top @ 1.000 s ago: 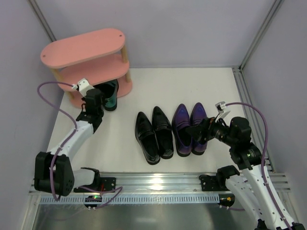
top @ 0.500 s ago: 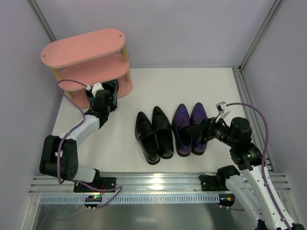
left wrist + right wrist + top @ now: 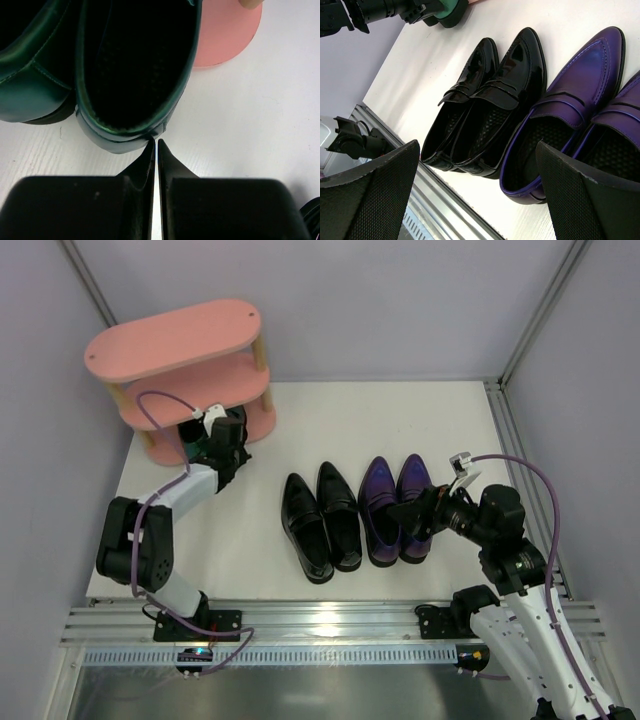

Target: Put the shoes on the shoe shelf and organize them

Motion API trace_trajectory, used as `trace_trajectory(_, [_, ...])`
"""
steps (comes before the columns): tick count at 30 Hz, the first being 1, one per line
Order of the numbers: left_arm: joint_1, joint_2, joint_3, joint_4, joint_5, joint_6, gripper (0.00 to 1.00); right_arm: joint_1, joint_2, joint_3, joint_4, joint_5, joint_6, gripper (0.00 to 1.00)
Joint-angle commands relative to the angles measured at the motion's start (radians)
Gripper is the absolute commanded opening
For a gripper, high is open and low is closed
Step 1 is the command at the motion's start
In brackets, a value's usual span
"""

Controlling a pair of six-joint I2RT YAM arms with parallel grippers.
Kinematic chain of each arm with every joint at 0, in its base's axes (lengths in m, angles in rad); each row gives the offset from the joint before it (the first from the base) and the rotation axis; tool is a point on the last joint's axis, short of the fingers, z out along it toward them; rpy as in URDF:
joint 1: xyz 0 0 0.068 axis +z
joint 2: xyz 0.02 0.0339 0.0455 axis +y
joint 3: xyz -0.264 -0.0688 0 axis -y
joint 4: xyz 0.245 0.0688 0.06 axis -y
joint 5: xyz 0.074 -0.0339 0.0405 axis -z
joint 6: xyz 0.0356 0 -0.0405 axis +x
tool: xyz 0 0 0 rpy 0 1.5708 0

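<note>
The pink shoe shelf [image 3: 180, 350] stands at the back left. Two teal-green shoes [image 3: 135, 75] lie heel-first toward my left gripper [image 3: 155, 142], toes on the shelf's lowest board [image 3: 225, 35]. The gripper is shut and empty, its tips touching the right shoe's heel. In the top view it [image 3: 232, 427] sits at the shelf's foot and the teal shoes are mostly hidden. The black pair [image 3: 320, 520] and purple pair [image 3: 395, 505] lie side by side mid-table. My right gripper [image 3: 415, 520] is open and empty, hovering over the purple heels [image 3: 575, 95] beside the black pair [image 3: 490, 95].
Grey walls with metal posts close in the table on three sides. A metal rail [image 3: 330, 625] runs along the near edge. The shelf's top board [image 3: 170, 340] and middle board [image 3: 200, 400] carry nothing.
My left gripper has swung down and right to the shelf's foot, and the teal shoes have gone further into the shelf. The right arm has not moved.
</note>
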Motion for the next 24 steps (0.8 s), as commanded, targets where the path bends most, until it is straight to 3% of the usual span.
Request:
trace_trajectory(1, [0.009,0.018,0.080,0.053,-0.074,0.035,0.00,0.005,0.013,0.006,0.034,-0.004,0.002,0.97])
trace_trajectory(9, [0.009,0.067,0.167,0.042,-0.105,0.064,0.00,0.005,0.016,0.008,0.034,-0.004,0.002,0.97])
trace_trajectory(19, [-0.038,0.006,0.109,0.136,-0.010,0.076,0.00,0.005,0.010,0.002,0.033,-0.002,-0.001,0.97])
trace_trajectory(24, [-0.069,-0.027,0.102,0.035,-0.031,0.055,0.00,0.005,-0.001,0.000,0.027,0.001,0.001,0.98])
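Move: The right green shoe, heel right at the left hand's shut fingertips, has its middle about 11 cm ahead, 3 cm left and 3 cm below. The left green shoe lies some 11 cm left and 11 cm ahead; the nearer black shoe about 16 cm right, 19 cm back and 7 cm lower. From the right hand the right green shoe is roughly 32 cm ahead, 43 cm left and 15 cm below. The shut left fingers leave the right green shoe's heel, going forward and up about 4 cm, then 3 cm right. ##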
